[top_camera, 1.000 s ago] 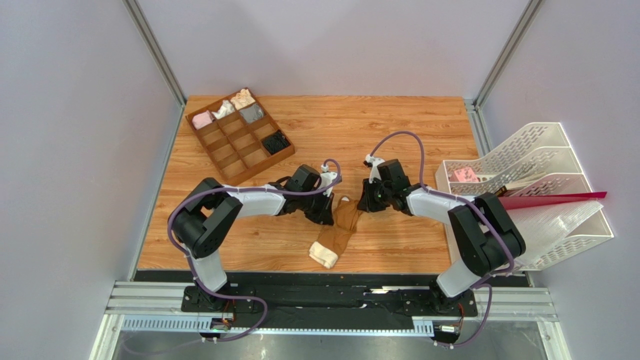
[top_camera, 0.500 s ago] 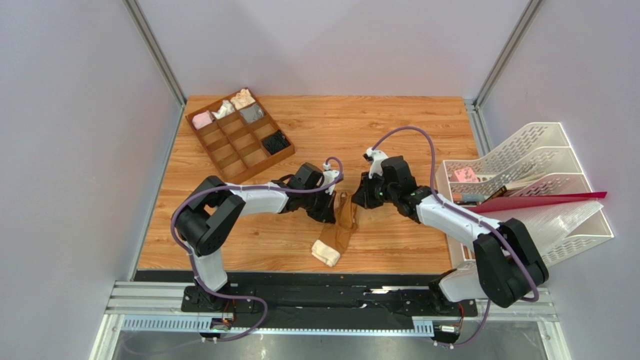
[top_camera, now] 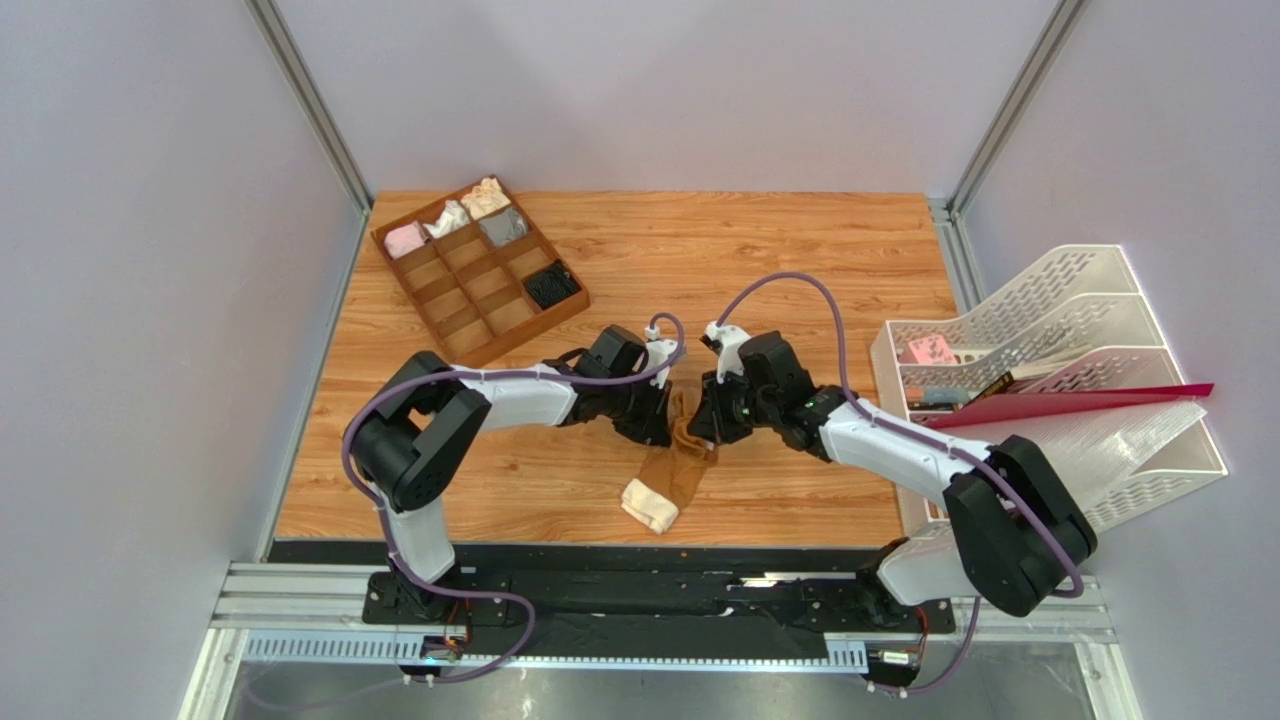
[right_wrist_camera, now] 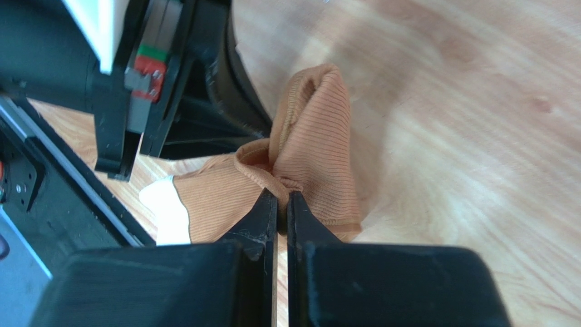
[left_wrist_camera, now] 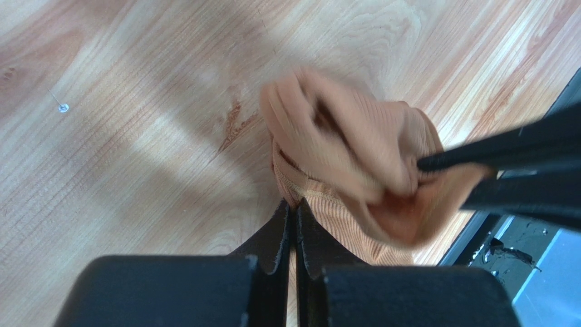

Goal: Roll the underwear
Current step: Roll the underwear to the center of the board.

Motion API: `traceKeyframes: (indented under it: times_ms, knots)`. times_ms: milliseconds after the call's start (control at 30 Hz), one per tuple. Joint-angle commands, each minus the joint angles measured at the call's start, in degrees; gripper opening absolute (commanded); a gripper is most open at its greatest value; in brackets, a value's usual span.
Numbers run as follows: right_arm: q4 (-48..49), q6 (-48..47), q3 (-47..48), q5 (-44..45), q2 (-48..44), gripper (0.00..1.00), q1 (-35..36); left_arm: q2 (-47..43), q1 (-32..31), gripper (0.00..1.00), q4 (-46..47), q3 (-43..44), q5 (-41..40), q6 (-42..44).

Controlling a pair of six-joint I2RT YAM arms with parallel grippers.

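The underwear (top_camera: 670, 470) is a brown ribbed garment with a cream-white band (top_camera: 649, 510) at its near end, lying bunched on the table between the arms. My left gripper (top_camera: 667, 428) is shut on its left edge; in the left wrist view the tips (left_wrist_camera: 291, 206) pinch the hem of the underwear (left_wrist_camera: 354, 170). My right gripper (top_camera: 703, 431) is shut on the far part; in the right wrist view the tips (right_wrist_camera: 282, 196) pinch a fold of the underwear (right_wrist_camera: 310, 157), whose white band (right_wrist_camera: 167, 204) shows at the left. The two grippers are close together.
A brown divided tray (top_camera: 478, 272) with small fabric bundles stands at the far left. A white mesh file rack (top_camera: 1052, 360) with a red folder (top_camera: 1097, 402) stands at the right edge. A black rail (top_camera: 661, 578) runs along the near edge.
My right gripper has moved left toward the left gripper, carrying the far part of the underwear over itself. The garment is more bunched and shorter. The left gripper has barely moved.
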Motion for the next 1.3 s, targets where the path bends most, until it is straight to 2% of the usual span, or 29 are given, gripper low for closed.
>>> traceKeyframes:
  times_ms: [0,333,700,933,1000,1167,1267]
  knots:
    - [-1.8,-0.7,0.0,-0.2,-0.6,0.00,2.6,4.5,1.1,0.00,-8.2,-2.5,-8.8,1.4]
    - [-6.7,-1.5,0.5,3.4,0.9,0.00,6.2,4.1,2.1,0.00,-7.8,-3.3,-8.4,0.6]
    - [-6.0,0.4,0.4,7.6,4.0,0.00,9.0,1.4,3.5,0.00,-5.2,-5.6,-5.3,-0.6]
    - [-4.8,1.1,-0.5,9.5,5.8,0.00,9.5,-5.1,5.8,0.04,-5.7,-8.0,-4.7,-2.4]
    - [-4.5,1.3,-0.8,9.9,6.1,0.00,9.6,-8.6,6.2,0.11,-6.4,-9.1,-5.1,-3.7]
    - [-3.5,1.2,-1.0,10.0,6.4,0.00,9.6,-16.5,6.2,0.41,-6.8,-11.9,-5.0,-7.3]
    - [-3.2,1.1,-0.5,9.9,6.4,0.00,9.8,-20.2,6.3,0.51,-7.5,-13.8,-6.0,-9.1]
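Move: Still pinched in the right fingers, the raised flap is bound for the middle of the underwear, some 4 cm back, 1 cm left and 5 cm below that hand. The white waistband lies about 9 cm back, 6 cm left and 6 cm below it. The edge pinned in the left fingers is roughly 4 cm left, 1 cm back and 5 cm below. From the left hand, the same middle lies about 3 cm back and 3 cm right, about level. Folding the held flap over, the right hand goes back about 4 cm towards the waistband while sinking some 4 cm onto the underwear, fingers tipping about 10 degrees steeper and keeping their pinch. The left fingers keep the fold's edge pinned, nearly still, then open about halfway and pull off some 7 cm to the left, turning counter-clockwise and rising slightly at the last. ##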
